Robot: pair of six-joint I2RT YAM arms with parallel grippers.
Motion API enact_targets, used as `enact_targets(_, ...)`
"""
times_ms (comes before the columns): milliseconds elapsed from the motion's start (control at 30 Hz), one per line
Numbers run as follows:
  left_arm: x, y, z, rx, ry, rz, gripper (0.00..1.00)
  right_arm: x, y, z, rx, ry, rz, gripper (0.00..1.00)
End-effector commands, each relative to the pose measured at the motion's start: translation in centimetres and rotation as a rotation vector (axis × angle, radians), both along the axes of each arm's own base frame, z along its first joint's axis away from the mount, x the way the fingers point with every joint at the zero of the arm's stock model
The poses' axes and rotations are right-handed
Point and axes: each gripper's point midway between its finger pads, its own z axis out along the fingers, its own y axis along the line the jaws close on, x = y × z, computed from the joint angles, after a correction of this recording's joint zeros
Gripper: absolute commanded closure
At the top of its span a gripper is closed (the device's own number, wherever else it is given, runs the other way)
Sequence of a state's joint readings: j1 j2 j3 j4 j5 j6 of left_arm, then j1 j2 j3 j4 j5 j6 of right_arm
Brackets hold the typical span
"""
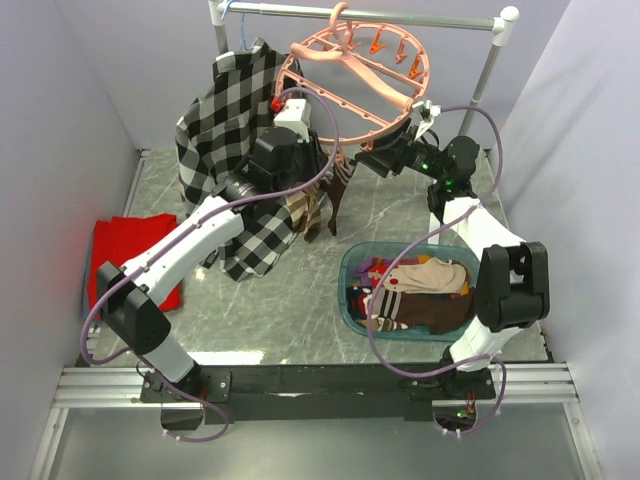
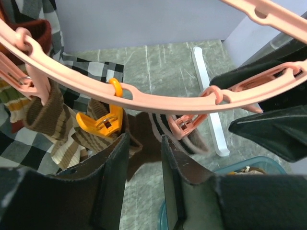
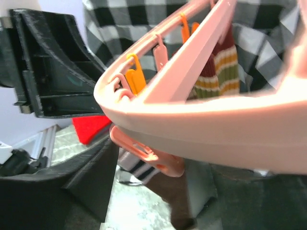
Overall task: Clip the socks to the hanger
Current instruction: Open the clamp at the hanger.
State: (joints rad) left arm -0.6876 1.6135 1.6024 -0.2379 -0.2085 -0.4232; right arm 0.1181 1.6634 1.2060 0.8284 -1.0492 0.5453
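Note:
The pink hanger [image 1: 352, 88] hangs from the rail with several socks clipped under its near rim. A dark brown sock [image 1: 340, 198] with a striped cuff [image 3: 139, 167] hangs from a pink clip [image 3: 149, 154]. My right gripper [image 3: 151, 187] is open, with one finger on each side of the next clip, an empty one. From the other side, my left gripper [image 2: 144, 139] is open just short of the same sock [image 2: 144, 143], nothing between its pads. Striped brown socks [image 2: 53, 120] hang to the left beside an orange clip [image 2: 103, 122]. In the top view the left gripper [image 1: 335, 170] and the right gripper [image 1: 368, 160] meet under the ring.
A teal basket [image 1: 350, 275] at the front right holds several more socks [image 1: 425, 290]. A black-and-white plaid shirt [image 1: 225, 120] hangs on the grey rail [image 1: 400, 15] to the left. A red cloth [image 1: 120, 250] lies at the left wall. The rail's white foot [image 2: 208, 105] rests on the marble top.

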Motion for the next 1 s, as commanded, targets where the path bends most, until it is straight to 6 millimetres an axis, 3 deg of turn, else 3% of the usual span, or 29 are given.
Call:
enact_targets(0, -0.5, 1.4, 3.8, -0.023, -0.07, 0.018, 0.61, -2.6, 0.6, 3.8, 0.047, -0.147, 0.064, 0.49)
enact_targets(167, 0.2, 1.3, 4.1, -0.019, -0.062, 0.018, 0.61, -4.2, 0.1, 4.0, 0.038, -0.159, 0.007, 0.69)
enact_targets(433, 2.4, 0.5, 6.1, -0.027, -0.081, -0.006, 0.59, -5.6, -1.2, 4.8, -0.072, -0.249, -0.213, 0.86)
enact_targets(633, 4.0, 1.0, 7.3, -0.033, -0.091, 0.004, 0.52, -5.9, 0.5, 4.3, -0.128, -0.26, -0.282, 0.91)
enact_targets(800, 2.5, 2.1, 7.3, -0.076, -0.078, 0.016, 0.4, -5.4, 2.0, 2.6, -0.112, -0.203, -0.272, 0.92)
enact_targets(967, -0.5, 3.9, 8.3, -0.164, -0.052, 0.038, 0.31, -4.9, 2.4, 2.1, -0.08, -0.172, -0.264, 0.92)
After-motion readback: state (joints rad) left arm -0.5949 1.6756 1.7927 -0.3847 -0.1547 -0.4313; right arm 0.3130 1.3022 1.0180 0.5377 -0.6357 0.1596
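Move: The free pink clamp under the hanger's near rim sits almost between the right hand's open fingers, about 2 cm to their left and 1 cm farther out and up. The clipped brown sock hangs with its middle some 6 cm left of that hand, level fore-and-aft and about 8 cm lower. From the left hand, the free clamp is about 8 cm right, 2 cm ahead and 1 cm up; the yellow clamp is some 5 cm straight ahead, level in height. The free pink clamp gets pinched between the right fingers, which close early and then hold it while the hand draws back about 5 cm and rises about as much, swinging some 15 degrees clockwise, before sinking 2 cm and edging left. The left hand goes up and about 4 cm forward, then eases back and left, its fingers opening wider. ##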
